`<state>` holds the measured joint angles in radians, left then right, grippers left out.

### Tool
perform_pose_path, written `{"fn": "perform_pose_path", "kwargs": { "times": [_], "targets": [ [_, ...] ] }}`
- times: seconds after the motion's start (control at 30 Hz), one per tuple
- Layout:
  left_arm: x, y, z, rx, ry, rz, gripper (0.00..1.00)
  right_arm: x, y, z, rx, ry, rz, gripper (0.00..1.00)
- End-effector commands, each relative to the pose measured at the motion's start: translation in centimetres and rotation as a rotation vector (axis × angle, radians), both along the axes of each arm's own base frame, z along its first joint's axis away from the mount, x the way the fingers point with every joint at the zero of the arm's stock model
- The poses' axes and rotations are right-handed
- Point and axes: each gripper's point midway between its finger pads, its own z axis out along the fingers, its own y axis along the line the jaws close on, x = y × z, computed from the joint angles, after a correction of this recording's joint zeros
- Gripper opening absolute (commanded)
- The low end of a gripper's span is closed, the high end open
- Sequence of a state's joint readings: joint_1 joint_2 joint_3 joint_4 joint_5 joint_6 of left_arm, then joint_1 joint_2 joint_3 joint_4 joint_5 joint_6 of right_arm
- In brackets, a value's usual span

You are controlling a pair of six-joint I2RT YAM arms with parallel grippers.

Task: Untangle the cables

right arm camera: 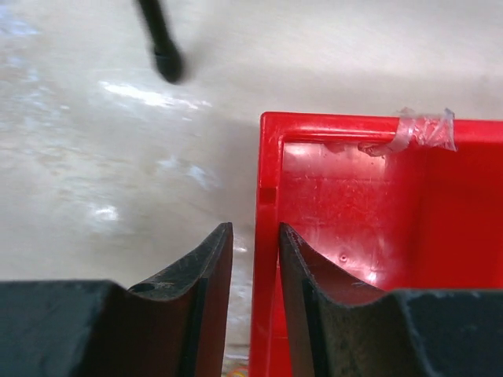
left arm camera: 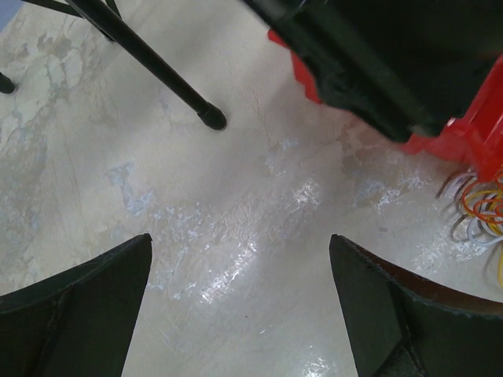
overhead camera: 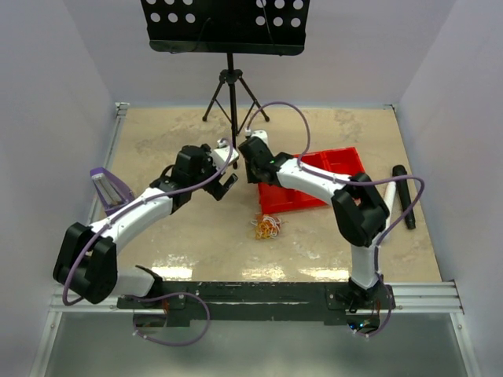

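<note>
The cables lie as a small orange, yellow and white clump on the table, just in front of the red bin. In the left wrist view the cables show at the right edge, beside the bin. My left gripper hovers left of the bin, and its jaws stand wide open over bare tabletop. My right gripper is at the bin's left end. Its fingers straddle the bin's left wall, one outside and one inside, closed narrowly on it.
A black music stand stands at the back, and one tripod foot is close to both grippers. A black cylinder and a white one lie right of the bin. A purple-edged object sits at the left wall.
</note>
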<state>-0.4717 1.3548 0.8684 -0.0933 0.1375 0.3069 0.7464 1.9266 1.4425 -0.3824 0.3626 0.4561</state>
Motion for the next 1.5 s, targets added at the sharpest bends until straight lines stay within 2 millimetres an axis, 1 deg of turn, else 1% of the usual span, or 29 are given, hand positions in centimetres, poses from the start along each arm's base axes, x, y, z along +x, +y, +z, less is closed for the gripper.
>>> {"fn": "perform_pose_path", "kwargs": {
  "times": [0.0, 0.13, 0.23, 0.33, 0.4, 0.53, 0.6, 0.67, 0.77, 0.83, 0.87, 0.93, 1.0, 1.03, 1.07, 1.13, 1.17, 1.2, 1.23, 1.27, 1.33, 1.37, 1.43, 1.47],
  "targets": [
    [0.3, 0.4, 2.2, -0.019, -0.085, 0.014, 1.0, 0.1, 4.4, 1.7, 0.048, -0.039, 0.052, 0.33],
    [-0.4, 0.7, 3.0, -0.031, -0.087, 0.02, 1.0, -1.2, 7.6, 2.7, 0.144, -0.033, 0.073, 0.31],
    [-1.2, 1.2, 3.6, -0.033, -0.084, 0.026, 1.0, -2.5, 9.5, 3.1, 0.202, -0.028, 0.083, 0.3],
    [-2.0, 2.1, 3.5, -0.021, -0.071, 0.039, 1.0, -3.7, 11.9, 3.4, 0.266, -0.018, 0.106, 0.31],
    [-2.3, 2.9, 3.4, -0.009, -0.071, 0.06, 1.0, -4.3, 13.8, 3.7, 0.307, -0.016, 0.12, 0.3],
    [-2.7, 5.2, 3.8, -0.006, -0.076, 0.121, 1.0, -5.8, 17.2, 3.8, 0.36, -0.002, 0.136, 0.3],
    [-2.9, 6.4, 3.8, -0.01, -0.06, 0.149, 1.0, -6.5, 18.6, 3.5, 0.374, 0.004, 0.139, 0.32],
    [-3.0, 7.3, 3.9, -0.009, -0.061, 0.167, 1.0, -6.6, 19.6, 3.6, 0.393, 0.0, 0.141, 0.34],
    [-3.5, 8.0, 3.7, 0.003, -0.056, 0.174, 1.0, -5.9, 20.8, 4.2, 0.433, -0.014, 0.132, 0.39],
    [-3.7, 7.9, 3.4, 0.006, -0.04, 0.165, 1.0, -5.2, 21.6, 5.2, 0.455, -0.038, 0.132, 0.53],
    [-3.8, 7.9, 3.3, 0.008, -0.033, 0.16, 1.0, -4.8, 21.6, 5.7, 0.45, -0.047, 0.125, 0.6],
    [-3.8, 7.8, 2.9, 0.014, -0.021, 0.158, 1.0, -4.7, 21.1, 7.0, 0.432, -0.064, 0.121, 0.68],
    [-3.8, 7.8, 2.7, 0.023, -0.016, 0.148, 1.0, -5.1, 19.6, 7.9, 0.416, -0.08, 0.117, 0.72],
    [-3.8, 7.8, 2.7, 0.023, -0.02, 0.145, 1.0, -5.5, 18.7, 8.8, 0.419, -0.09, 0.115, 0.75],
    [-3.9, 7.6, 2.6, 0.019, -0.015, 0.134, 1.0, -6.1, 17.5, 9.8, 0.428, -0.102, 0.111, 0.76],
    [-3.9, 7.2, 2.6, 0.012, -0.008, 0.114, 1.0, -7.3, 15.2, 9.5, 0.405, -0.091, 0.102, 0.78],
    [-4.0, 6.9, 2.6, 0.007, 0.002, 0.102, 1.0, -7.9, 13.8, 9.7, 0.4, -0.095, 0.09, 0.78],
    [-4.2, 6.4, 2.8, -0.003, 0.014, 0.074, 1.0, -8.6, 12.2, 11.0, 0.412, -0.114, 0.074, 0.78],
    [-4.4, 6.1, 2.9, -0.012, 0.025, 0.054, 1.0, -9.4, 10.7, 10.4, 0.397, -0.104, 0.061, 0.78],
    [-4.5, 5.7, 3.2, -0.017, 0.022, 0.034, 1.0, -10.2, 9.2, 10.4, 0.392, -0.102, 0.046, 0.77],
    [-4.9, 4.8, 3.0, -0.017, 0.032, -0.008, 1.0, -11.8, 6.2, 9.2, 0.38, -0.084, 0.015, 0.77],
    [-5.1, 4.3, 2.6, -0.006, 0.034, -0.024, 1.0, -12.6, 5.0, 9.0, 0.385, -0.077, 0.003, 0.77],
    [-5.6, 3.1, 1.0, 0.027, 0.055, -0.051, 1.0, -13.7, 3.0, 7.8, 0.381, -0.056, -0.021, 0.77],
    [-5.6, 2.8, 0.1, 0.045, 0.063, -0.051, 1.0, -14.3, 1.9, 6.6, 0.363, -0.042, -0.035, 0.77]
  ]
}}
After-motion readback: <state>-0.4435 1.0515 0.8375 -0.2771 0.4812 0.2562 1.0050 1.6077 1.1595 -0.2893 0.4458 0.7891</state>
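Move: The right fingers are already closed on the red bin's left wall near its far corner. The bin's middle is about 15 cm to their right and 1 cm back, and the spot they drag the wall to is roughly 15 cm left and 2 cm back. The cables lie about 12 cm back, 4 cm right and 8 cm below; the stand foot is 8 cm ahead and 6 cm left. From the left hand, the cables are about 8 cm back, 14 cm right and 12 cm down. Leftward, the right hand drags the red bin by its left wall, rolling some 20 degrees left side up, then opens, comes off the wall and draws back and right, rising a little over the bin's front edge. The left hand, open and empty, clears the way back, left and up about 8 cm, then swings right and back again, turning clockwise, to close beside the right gripper. ##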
